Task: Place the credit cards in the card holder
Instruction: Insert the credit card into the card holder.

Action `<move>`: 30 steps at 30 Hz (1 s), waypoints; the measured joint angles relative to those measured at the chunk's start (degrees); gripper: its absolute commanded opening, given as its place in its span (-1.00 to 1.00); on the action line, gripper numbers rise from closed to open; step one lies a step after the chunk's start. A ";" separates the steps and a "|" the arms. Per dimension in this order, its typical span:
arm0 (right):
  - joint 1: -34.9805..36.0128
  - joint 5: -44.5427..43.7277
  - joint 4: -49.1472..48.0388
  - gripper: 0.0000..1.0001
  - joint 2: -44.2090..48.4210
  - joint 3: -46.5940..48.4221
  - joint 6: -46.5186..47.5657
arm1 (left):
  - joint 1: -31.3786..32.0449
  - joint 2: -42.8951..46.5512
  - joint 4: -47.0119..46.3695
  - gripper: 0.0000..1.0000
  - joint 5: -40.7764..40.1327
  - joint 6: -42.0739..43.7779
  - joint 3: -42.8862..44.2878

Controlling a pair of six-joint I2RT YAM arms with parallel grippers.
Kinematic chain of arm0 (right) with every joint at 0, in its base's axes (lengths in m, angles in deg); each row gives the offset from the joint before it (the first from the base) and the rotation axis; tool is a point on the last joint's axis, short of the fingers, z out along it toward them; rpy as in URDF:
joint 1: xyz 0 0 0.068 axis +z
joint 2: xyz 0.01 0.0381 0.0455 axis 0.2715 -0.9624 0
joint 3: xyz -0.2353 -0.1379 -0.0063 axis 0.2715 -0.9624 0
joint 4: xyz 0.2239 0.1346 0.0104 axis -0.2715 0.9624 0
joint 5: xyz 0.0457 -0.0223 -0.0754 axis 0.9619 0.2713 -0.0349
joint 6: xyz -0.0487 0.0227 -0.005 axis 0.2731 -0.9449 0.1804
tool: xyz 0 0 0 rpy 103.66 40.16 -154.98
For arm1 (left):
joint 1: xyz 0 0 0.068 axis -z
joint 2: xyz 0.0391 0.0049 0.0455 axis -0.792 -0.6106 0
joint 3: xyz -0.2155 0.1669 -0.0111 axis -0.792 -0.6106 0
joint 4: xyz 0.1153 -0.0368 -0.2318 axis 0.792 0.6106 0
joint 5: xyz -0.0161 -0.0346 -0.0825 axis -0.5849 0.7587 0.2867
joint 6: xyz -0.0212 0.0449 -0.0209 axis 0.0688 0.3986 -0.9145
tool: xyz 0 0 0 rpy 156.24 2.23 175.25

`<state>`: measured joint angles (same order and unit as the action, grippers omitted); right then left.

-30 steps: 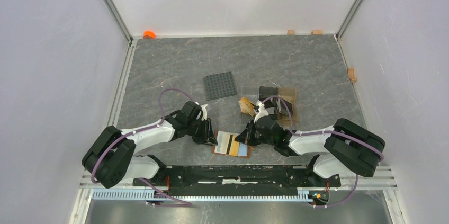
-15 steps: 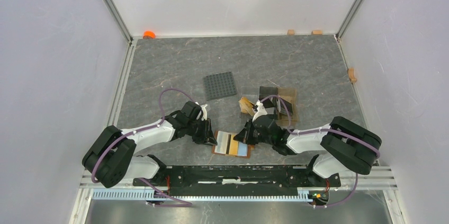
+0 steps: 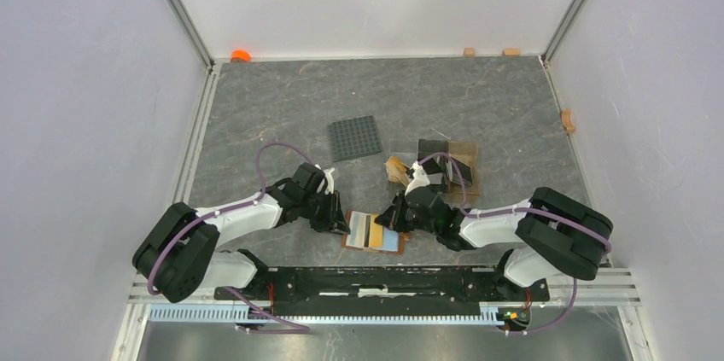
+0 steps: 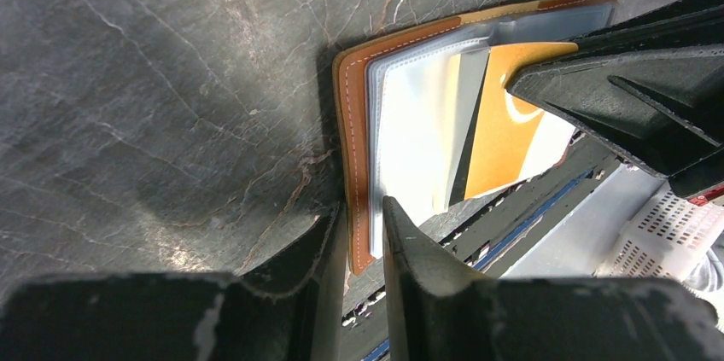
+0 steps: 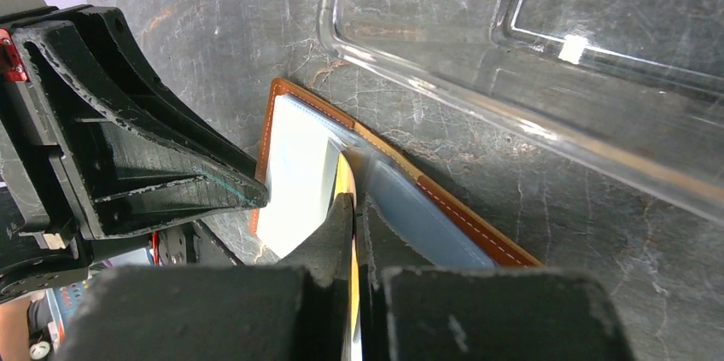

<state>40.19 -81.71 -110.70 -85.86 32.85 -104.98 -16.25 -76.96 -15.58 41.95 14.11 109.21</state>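
The brown card holder [image 3: 373, 232] lies open on the table near the front edge, its clear inner sleeves facing up. My left gripper [image 3: 340, 221] is shut on the card holder's left edge [image 4: 352, 156]; the leather and a sleeve sit between its jaws [image 4: 363, 218]. My right gripper [image 3: 394, 219] is shut on a yellow credit card [image 5: 345, 183], held on edge over the card holder [image 5: 465, 218] at the middle sleeves. From the left wrist the same yellow card [image 4: 502, 141] shows partly inside the sleeves. More credit cards [image 3: 434, 165] stand in the clear stand behind.
A clear amber-tinted compartment stand [image 3: 459, 165] sits just behind the right gripper; its clear rim [image 5: 512, 113] is close above the card holder. A dark grey studded plate [image 3: 354, 137] lies farther back. Small wooden blocks [image 3: 567, 119] and an orange piece [image 3: 240, 55] line the walls.
The right gripper has crept left and slightly back with the yellow card, farther over the card holder. The left gripper has narrowed a little on the holder's edge and stayed in place.
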 measured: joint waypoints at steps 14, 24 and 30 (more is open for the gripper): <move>0.44 -4.63 2.56 -0.98 2.67 -0.09 -0.59 | 0.20 0.00 -0.20 -0.44 0.04 -0.02 0.00; 1.84 -4.61 2.32 -0.63 -0.94 2.67 1.14 | 0.28 0.00 -1.60 -0.46 2.16 -0.02 -0.98; 2.60 -5.99 4.70 -0.32 -0.24 3.30 2.67 | 0.72 0.59 -1.66 -0.42 2.38 -0.02 -1.33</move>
<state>42.79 -87.70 -106.00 -86.10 36.15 -102.31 -15.53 -76.37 -17.24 44.33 14.09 107.88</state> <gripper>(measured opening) 0.259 0.270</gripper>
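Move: The right hand pinches the yellow card partway in the open card holder. The holder's middle lies about 4 cm to that hand's left, 2 cm back and roughly 1 cm below. The box of cards stands about 13 cm ahead and 10 cm to the right of the right hand, the grey mat some 20 cm ahead and 8 cm to its left. From the left hand, at the holder's left edge, the holder's middle is about 6 cm right, level fore and aft, 1 cm below. Forward and to the right, rising slightly, the right hand first draws the pinched yellow card about 1 cm, then sinks back down, opens its fingers to about a quarter to release the pinch and shifts about 1 cm left, the parted tips left astride the card. The left fingers stay at the holder's left edge, easing about 1 cm back at the end. ##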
